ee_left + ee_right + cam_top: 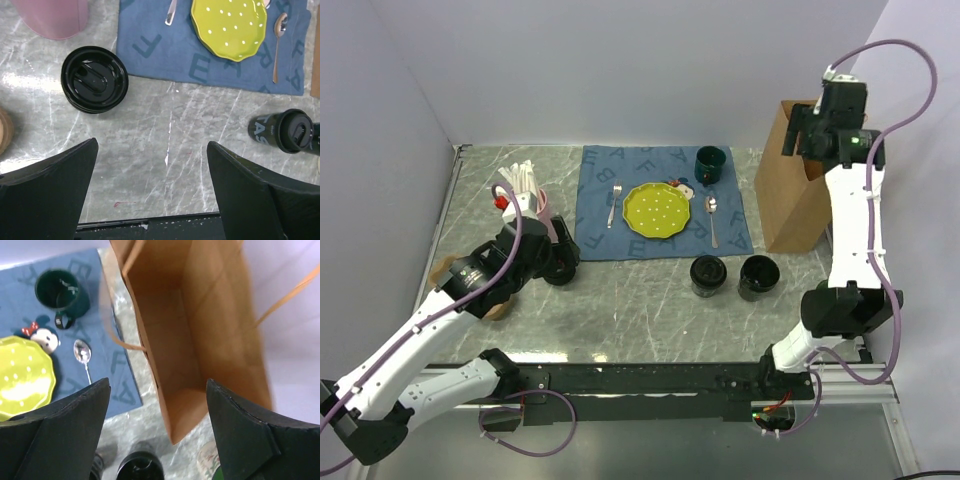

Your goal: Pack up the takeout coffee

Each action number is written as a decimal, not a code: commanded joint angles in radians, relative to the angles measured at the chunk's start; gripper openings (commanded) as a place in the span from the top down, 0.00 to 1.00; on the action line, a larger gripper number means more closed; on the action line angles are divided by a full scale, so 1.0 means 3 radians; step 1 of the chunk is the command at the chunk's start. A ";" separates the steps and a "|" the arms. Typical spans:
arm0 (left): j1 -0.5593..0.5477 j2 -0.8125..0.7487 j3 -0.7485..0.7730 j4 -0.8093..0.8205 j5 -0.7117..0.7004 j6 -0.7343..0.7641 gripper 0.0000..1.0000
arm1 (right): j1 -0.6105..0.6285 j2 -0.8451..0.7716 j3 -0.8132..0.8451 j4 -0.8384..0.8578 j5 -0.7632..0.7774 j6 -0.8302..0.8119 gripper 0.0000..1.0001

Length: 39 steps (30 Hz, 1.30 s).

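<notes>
Two small black cups, the takeout coffee [708,275] and its twin [758,277], stand side by side on the marble table in front of the blue placemat. The left wrist view shows one cup [285,131] far to the right of my fingers. One lid [140,467] shows at the bottom edge of the right wrist view. My left gripper [535,258] [151,145] hangs open over bare table at the left, holding nothing. Raised high, my right gripper [800,135] [157,382] is open above the mouth of the brown paper bag [795,185] [200,330], nothing between its fingers.
A stack of black lids [560,265] [94,80] sits beside the pink cup of straws [535,195] [52,17]. On the placemat [665,205] lie a green plate [658,210], fork [614,203], spoon [712,215] and dark green mug [710,165] [60,292]. A wooden disc [445,270] lies far left.
</notes>
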 commanded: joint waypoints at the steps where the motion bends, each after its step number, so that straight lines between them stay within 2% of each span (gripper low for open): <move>1: -0.0001 -0.0027 0.0009 0.0111 0.0077 0.0018 0.03 | -0.0116 0.0163 0.0336 -0.0181 -0.0495 -0.0235 0.17; 4: 0.0004 -0.0007 0.0019 0.0147 0.0108 0.0023 0.03 | -0.0158 0.0224 0.0352 -0.0197 -0.0741 -0.0307 0.21; 13: 0.0004 0.0065 0.0055 0.0127 0.0184 0.0003 0.02 | -0.0198 0.0332 0.0198 -0.0130 -0.0717 -0.0435 0.25; 15: 0.0004 0.0060 0.0070 0.0111 0.0184 -0.0002 0.02 | -0.0239 0.0403 0.0244 -0.0130 -0.0869 -0.0440 0.26; 18: -0.0001 0.0080 0.0096 0.0081 0.0184 -0.0043 0.02 | -0.0301 0.0495 0.0341 -0.0131 -0.0896 -0.0450 0.42; 19: 0.0004 0.0081 0.0106 0.0075 0.0189 -0.0063 0.02 | -0.0301 0.0496 0.0346 -0.0105 -0.0896 -0.0471 0.52; 21: 0.0004 0.0096 0.0157 0.0050 0.0200 -0.0084 0.02 | -0.0306 0.0496 0.0341 -0.0054 -0.0896 -0.0511 0.63; 22: 0.0004 0.0101 0.0167 0.0040 0.0205 -0.0104 0.02 | -0.0306 0.0501 0.0351 -0.0044 -0.0881 -0.0512 0.73; 23: 0.0004 0.0101 0.0188 0.0045 0.0215 -0.0109 0.02 | -0.0311 0.0511 0.0357 -0.0038 -0.0870 -0.0512 0.78; 24: 0.0004 0.0101 0.0188 0.0040 0.0220 -0.0110 0.02 | -0.0306 0.0521 0.0357 -0.0033 -0.0855 -0.0527 0.88; 26: 0.0004 0.0086 0.0198 0.0035 0.0215 -0.0120 0.02 | -0.0306 0.0531 0.0357 -0.0038 -0.0789 -0.0537 1.00; 33: 0.0004 0.0045 0.0316 -0.0206 -0.0081 -0.0304 0.04 | -0.0306 0.0384 0.0617 0.0033 -0.0446 -0.0598 1.00; 39: 0.0004 0.0060 0.0362 -0.0211 -0.0107 -0.0289 0.03 | -0.0285 0.0209 0.0888 0.0171 -0.0502 -0.0747 1.00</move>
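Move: Some 3 cm ahead of the open right hand and 5 cm below lies the paper bag's left handle, at the rim. The spoon is about 18 cm left, 3 cm back; the green mug 17 cm left, 9 cm farther out; the open cup 8 cm left, 19 cm back, all roughly 30 cm below. From the left hand the handle is about 52 cm right, 21 cm ahead and 6 cm higher. Dipping about 5 cm and easing some 3 cm forward onto the left rim of the paper bag, the right hand turns about 10 degrees counter-clockwise, then shuts its wide-open fingers, pinching the handle near where it joins the bag. With that grip kept, it climbs back up about 5 cm while drawing a couple of centimetres to the right. ##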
